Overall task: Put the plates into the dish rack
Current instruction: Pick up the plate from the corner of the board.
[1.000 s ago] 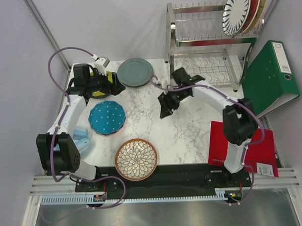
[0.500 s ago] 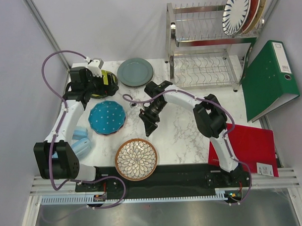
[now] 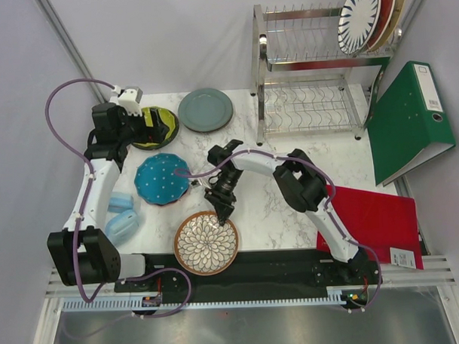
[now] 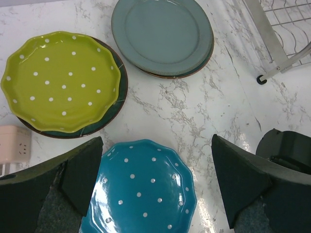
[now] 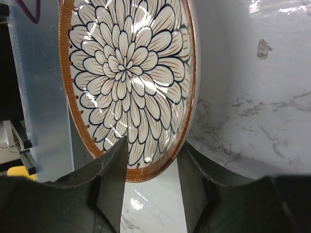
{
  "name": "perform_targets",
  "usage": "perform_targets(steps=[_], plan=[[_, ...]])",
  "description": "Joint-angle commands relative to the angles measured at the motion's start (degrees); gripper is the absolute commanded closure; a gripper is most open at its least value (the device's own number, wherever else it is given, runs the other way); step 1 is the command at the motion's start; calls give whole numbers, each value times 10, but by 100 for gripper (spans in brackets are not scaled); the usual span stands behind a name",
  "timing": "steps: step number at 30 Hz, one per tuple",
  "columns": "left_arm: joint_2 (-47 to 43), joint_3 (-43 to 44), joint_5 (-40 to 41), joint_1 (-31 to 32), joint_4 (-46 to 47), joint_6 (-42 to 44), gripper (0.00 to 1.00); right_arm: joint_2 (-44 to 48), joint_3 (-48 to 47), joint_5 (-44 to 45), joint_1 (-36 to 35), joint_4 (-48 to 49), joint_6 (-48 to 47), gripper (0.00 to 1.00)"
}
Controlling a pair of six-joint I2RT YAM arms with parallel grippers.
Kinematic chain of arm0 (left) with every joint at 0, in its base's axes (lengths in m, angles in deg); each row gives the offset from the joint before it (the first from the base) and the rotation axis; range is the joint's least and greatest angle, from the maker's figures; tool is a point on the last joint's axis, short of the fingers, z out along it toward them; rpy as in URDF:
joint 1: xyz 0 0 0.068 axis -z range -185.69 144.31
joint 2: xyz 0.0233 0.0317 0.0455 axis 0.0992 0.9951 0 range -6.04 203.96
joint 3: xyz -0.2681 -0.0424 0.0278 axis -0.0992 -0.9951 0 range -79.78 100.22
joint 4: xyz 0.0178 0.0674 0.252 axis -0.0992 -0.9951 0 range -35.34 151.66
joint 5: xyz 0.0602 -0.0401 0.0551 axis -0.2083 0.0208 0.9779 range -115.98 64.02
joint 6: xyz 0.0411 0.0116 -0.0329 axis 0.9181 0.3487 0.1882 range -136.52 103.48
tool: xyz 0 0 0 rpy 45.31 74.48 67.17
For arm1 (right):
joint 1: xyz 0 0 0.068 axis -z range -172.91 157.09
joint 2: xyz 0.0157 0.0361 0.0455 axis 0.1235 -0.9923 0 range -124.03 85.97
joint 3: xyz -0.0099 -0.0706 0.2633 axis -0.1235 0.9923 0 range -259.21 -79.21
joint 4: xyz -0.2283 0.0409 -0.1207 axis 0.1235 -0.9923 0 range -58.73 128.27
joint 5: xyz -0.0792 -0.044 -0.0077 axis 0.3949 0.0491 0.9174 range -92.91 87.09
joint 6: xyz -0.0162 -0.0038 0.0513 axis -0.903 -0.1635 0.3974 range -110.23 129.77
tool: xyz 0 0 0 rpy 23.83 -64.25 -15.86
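Note:
A flower-patterned plate (image 3: 207, 243) with a brown rim lies at the table's near edge. My right gripper (image 3: 222, 210) is open at its far rim. In the right wrist view the rim of this plate (image 5: 127, 73) sits between the jaws of the right gripper (image 5: 153, 145), one finger over the plate and one beside it. My left gripper (image 4: 156, 145) is open, with nothing in it, above the far edge of the teal dotted plate (image 4: 141, 189). Beyond it lie a lime dotted plate (image 4: 60, 80) and a grey-blue plate (image 4: 163, 34). The dish rack (image 3: 310, 101) stands at the back right, with a striped plate (image 3: 358, 18) upright in its top tier.
A green binder (image 3: 409, 120) leans to the right of the rack, and a red folder (image 3: 370, 216) lies at the near right. Pale blue objects (image 3: 121, 213) sit at the left edge. A small pink cube (image 4: 14, 141) is beside the lime plate, which rests on a darker plate (image 4: 121, 87).
My right arm swung from near the rack leftwards and nearer, down to the flower plate's rim, its jaws narrowing. My left arm drew back to the left.

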Motion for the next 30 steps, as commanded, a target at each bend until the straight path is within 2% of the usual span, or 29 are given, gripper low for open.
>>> perform_targets(steps=[1,2,3,5,9,14,16,17,18,21,26,30], plan=[[-16,-9,6,-2,14,-28,0,-20,-35,-12,-12,-2,-16,54],[-16,-12,4,-3,10,-29,0,-24,-43,-5,-12,2,-10,60],[-16,-13,2,-2,9,-29,0,-27,-44,2,-12,9,-1,71],[-19,-20,0,-2,7,-28,0,-22,-43,30,-11,34,24,78],[-20,-41,-10,-2,5,-19,0,19,-15,82,4,133,113,100],[1,-54,-33,-2,10,-16,0,45,-42,136,36,183,179,100],[19,-52,-67,-2,10,1,0,63,-48,163,60,201,196,100],[26,-52,-91,-2,11,22,0,81,-49,177,68,210,204,100],[32,-53,-161,-2,10,40,0,90,-48,202,83,219,215,100],[67,-60,-250,4,-3,103,0,131,-41,249,102,249,222,100],[158,-15,-316,8,-93,200,0,216,2,303,113,300,214,100],[211,34,-365,21,-156,244,2,257,36,325,114,351,225,100]])
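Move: The floral plate's middle is about 7 cm back and 5 cm left of my right hand and some 2 cm below it, the near rim already between my open fingers. From that hand the blue dotted plate lies roughly 12 cm ahead and 17 cm left, the grey plate 31 cm ahead and 4 cm left. From my raised left hand the floral plate is about 30 cm back, 12 cm right and 22 cm down; the blue dotted plate is 12 cm back, straight below that line. My right hand dips slightly and shuts its fingers, pinching the floral plate's far right rim, then carries it forward about 21 cm past the blue dotted plate, rising some 10 cm and drifting right, while the wrist swings clockwise until the fingers point left and down. My left hand, fingers open, sinks about 12 cm and shifts 7 cm right and a little back towards the plate, turning some 30 degrees clockwise and tipping down. ##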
